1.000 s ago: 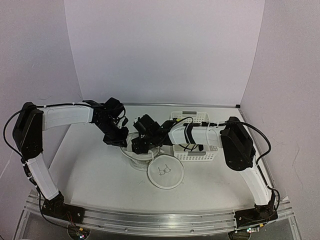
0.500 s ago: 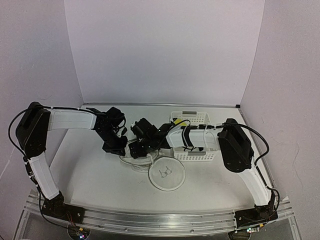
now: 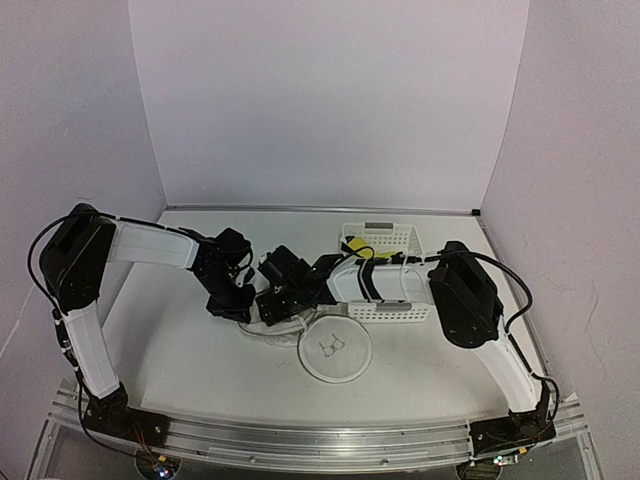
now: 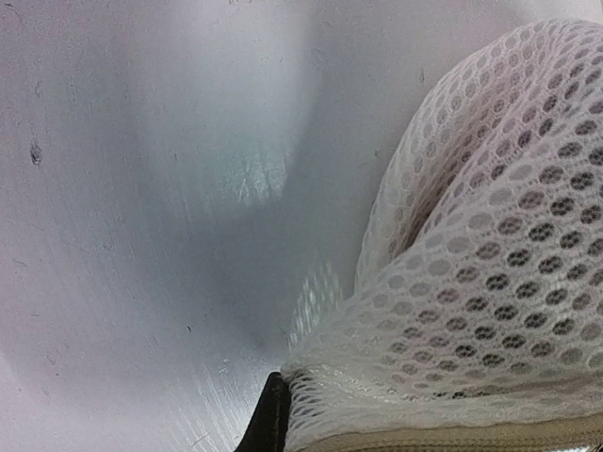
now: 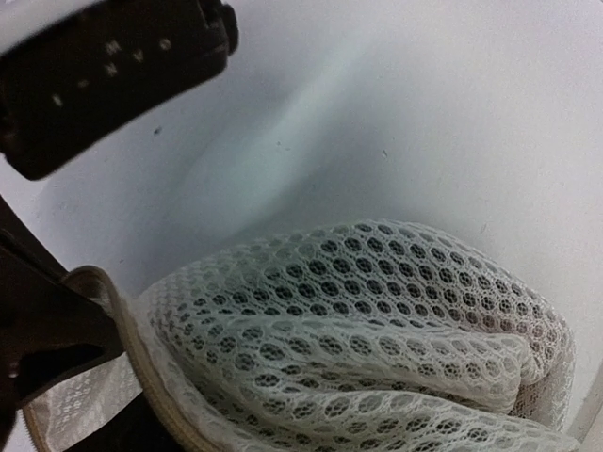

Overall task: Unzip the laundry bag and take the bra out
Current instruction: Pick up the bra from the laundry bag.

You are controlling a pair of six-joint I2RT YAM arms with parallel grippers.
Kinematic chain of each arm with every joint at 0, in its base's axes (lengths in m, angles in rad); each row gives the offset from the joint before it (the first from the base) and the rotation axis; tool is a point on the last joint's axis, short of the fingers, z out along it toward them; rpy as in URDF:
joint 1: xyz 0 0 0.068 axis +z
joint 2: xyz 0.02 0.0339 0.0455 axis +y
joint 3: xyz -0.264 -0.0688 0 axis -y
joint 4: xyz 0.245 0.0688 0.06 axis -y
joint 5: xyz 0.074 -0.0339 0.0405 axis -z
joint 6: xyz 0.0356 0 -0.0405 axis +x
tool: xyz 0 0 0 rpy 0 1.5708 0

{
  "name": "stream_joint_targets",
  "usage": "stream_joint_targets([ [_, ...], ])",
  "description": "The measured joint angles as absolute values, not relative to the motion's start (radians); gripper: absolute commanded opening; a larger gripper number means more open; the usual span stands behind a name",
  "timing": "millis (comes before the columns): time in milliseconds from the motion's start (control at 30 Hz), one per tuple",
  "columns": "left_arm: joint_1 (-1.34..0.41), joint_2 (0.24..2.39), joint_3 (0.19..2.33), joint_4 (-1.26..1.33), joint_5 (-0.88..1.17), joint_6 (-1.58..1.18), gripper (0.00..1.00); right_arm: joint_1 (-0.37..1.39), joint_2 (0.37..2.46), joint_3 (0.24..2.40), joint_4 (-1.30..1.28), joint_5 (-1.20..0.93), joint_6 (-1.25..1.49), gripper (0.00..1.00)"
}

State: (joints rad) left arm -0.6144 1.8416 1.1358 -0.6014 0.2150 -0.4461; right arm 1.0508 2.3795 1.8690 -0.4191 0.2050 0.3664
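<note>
The laundry bag (image 3: 335, 350) lies on the table with its round face and bra drawing turned up. Its mesh body (image 3: 272, 326) bunches to the left under both grippers. My left gripper (image 3: 240, 308) is shut on the bag's edge; one black finger (image 4: 269, 419) shows beside the mesh (image 4: 490, 282) and the beige zipper band (image 4: 452, 439). My right gripper (image 3: 273, 303) hovers over the crumpled mesh (image 5: 377, 320), jaws wide, its own fingers out of the wrist view. A scrap of yellow, the bra (image 3: 353, 243), peeks out in the basket behind my right arm.
The white perforated basket (image 3: 398, 237) stands at the back right, partly covered by my right forearm (image 3: 385, 280). The left gripper's black body (image 5: 104, 66) sits close in front of the right wrist camera. White walls close in the back and the sides.
Both grippers have come down and slightly left with the bag's mesh. The mesh body stood up like a tube before and now lies flatter on the table.
</note>
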Motion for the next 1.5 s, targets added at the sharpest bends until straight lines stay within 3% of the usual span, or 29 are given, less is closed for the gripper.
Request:
stream_joint_targets([
  [333, -0.614, 1.858, 1.115, -0.57, 0.217, -0.447, 0.0, 1.073, 2.397, 1.869, -0.435, 0.266, 0.329, 0.79],
  [433, -0.614, 1.861, 1.114, -0.559, 0.228, -0.447, 0.0, 1.078, 2.407, 1.88, -0.453, 0.294, 0.318, 0.73],
  [567, -0.614, 1.861, 1.11, -0.546, 0.233, -0.446, 0.0, 1.084, 2.43, 1.904, -0.469, 0.331, 0.3, 0.54],
  [800, -0.614, 1.86, 1.103, -0.529, 0.237, -0.446, 0.0, 1.092, 2.443, 1.914, -0.479, 0.362, 0.287, 0.03],
  [833, -0.614, 1.86, 1.103, -0.526, 0.237, -0.447, 0.0, 1.092, 2.443, 1.914, -0.48, 0.365, 0.287, 0.0],
  [1500, -0.614, 1.857, 1.097, -0.514, 0.236, -0.447, 0.0, 1.076, 2.331, 1.854, -0.552, 0.272, 0.337, 0.0],
])
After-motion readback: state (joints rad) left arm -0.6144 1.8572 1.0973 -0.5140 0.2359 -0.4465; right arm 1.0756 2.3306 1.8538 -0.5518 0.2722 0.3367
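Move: The bra still in the laundry bag is hidden from view. I judge it to be almost under my open right fingers, about 2 cm lower, perhaps 1 cm to the right. The bag's round lid lies about 13 cm to the right of my right hand and 7 cm nearer me; the white basket is roughly 25 cm to its right and 12 cm farther out. From my left hand, still gripping the rim, the bra is some 6 cm right and 3 cm ahead. I push my open right fingers about 2 cm deeper into the bag, tilting that wrist some 10 degrees, and shut them nearly fully at the bottom. Then I draw that hand up about 3 cm, easing right and slightly back, while my left hand sinks about 1 cm and keeps its pinch on the bag's rim. ##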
